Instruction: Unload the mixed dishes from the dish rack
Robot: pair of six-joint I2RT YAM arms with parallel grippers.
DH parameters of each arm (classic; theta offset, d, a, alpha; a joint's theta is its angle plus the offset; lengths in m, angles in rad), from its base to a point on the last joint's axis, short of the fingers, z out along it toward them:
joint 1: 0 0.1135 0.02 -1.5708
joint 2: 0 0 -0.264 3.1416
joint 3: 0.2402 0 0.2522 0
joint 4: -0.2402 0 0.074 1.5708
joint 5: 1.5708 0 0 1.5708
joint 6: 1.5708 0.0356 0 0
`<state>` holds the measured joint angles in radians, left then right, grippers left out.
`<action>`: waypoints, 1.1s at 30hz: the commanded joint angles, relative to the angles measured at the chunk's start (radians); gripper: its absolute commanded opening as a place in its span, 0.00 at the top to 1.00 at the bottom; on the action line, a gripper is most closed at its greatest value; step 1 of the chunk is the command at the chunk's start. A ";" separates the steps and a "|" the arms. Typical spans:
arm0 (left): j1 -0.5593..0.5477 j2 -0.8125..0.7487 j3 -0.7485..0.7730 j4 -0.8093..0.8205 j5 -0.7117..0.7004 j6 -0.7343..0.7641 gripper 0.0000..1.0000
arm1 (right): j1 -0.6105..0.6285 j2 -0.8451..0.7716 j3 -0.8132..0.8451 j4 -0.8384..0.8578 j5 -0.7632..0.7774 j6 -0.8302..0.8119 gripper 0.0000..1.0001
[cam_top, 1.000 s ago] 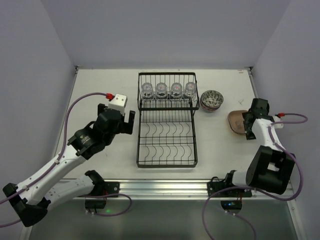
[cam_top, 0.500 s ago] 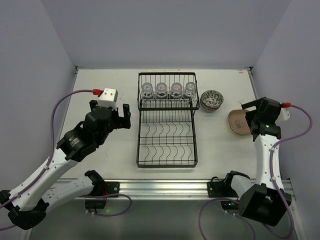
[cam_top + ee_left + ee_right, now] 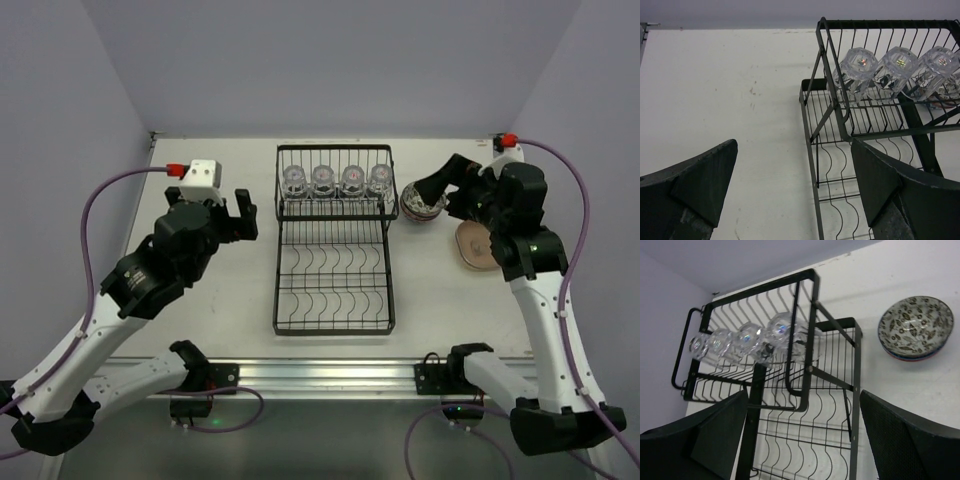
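The black wire dish rack (image 3: 333,262) stands mid-table, and its lower tray holds nothing. Several clear glass cups (image 3: 337,180) lie in a row on its raised shelf, also seen in the left wrist view as cups (image 3: 896,65) and in the right wrist view as cups (image 3: 747,340). Patterned bowls (image 3: 423,200) sit stacked on the table right of the rack, the stack of bowls (image 3: 916,326) showing a grey-patterned one on top. A tan plate (image 3: 474,246) lies further right, partly hidden by my right arm. My left gripper (image 3: 244,214) is open just left of the rack. My right gripper (image 3: 447,190) hangs open above the bowls, facing the rack.
The table's back edge and walls lie close behind the rack. The left half of the white table (image 3: 190,170) is bare around my left arm. The arm bases and a metal rail (image 3: 320,372) run along the near edge.
My right gripper has lifted off the tan plate, stayed open, and swung left and up toward the bowls and rack. My left gripper has risen at the rack's left side, staying open.
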<state>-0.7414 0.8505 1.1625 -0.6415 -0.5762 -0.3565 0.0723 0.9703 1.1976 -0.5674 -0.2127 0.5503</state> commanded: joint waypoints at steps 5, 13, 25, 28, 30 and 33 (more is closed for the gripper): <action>0.004 0.119 0.158 0.065 0.167 0.141 0.00 | 0.152 0.005 0.080 -0.132 0.018 -0.173 0.06; 0.067 0.393 0.434 0.152 0.493 0.490 0.00 | 0.153 -0.208 -0.153 -0.052 -0.131 -0.125 0.06; 0.258 0.835 1.026 -0.412 0.964 0.816 0.00 | 0.153 -0.389 -0.262 -0.137 -0.152 -0.124 0.06; 0.269 0.829 0.981 -0.438 0.977 0.867 0.00 | 0.153 -0.393 -0.247 -0.173 -0.146 -0.142 0.06; 0.270 0.845 0.962 -0.455 0.978 0.879 0.01 | 0.153 -0.400 -0.248 -0.167 -0.160 -0.138 0.06; 0.270 0.861 0.913 -0.446 0.960 0.883 0.01 | 0.153 -0.389 -0.245 -0.160 -0.186 -0.138 0.06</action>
<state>-0.4767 1.6958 2.1090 -0.9676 0.3450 0.3866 0.2226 0.5797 0.9325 -0.7250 -0.3500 0.4255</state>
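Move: The leftmost glass on the rack's top shelf lies about 17 cm ahead of the open left hand, 13 cm to its right and 10 cm below. The second glass stands some 7 cm to the right of that glass and the third about 15 cm to the right of it, all level in depth. From the right hand the leftmost glass is roughly 12 cm ahead, 30 cm left and 10 cm below. Open left hand swings 12 cm right and forward, yawing 50 degrees clockwise towards the leftmost glass; right backs off. ##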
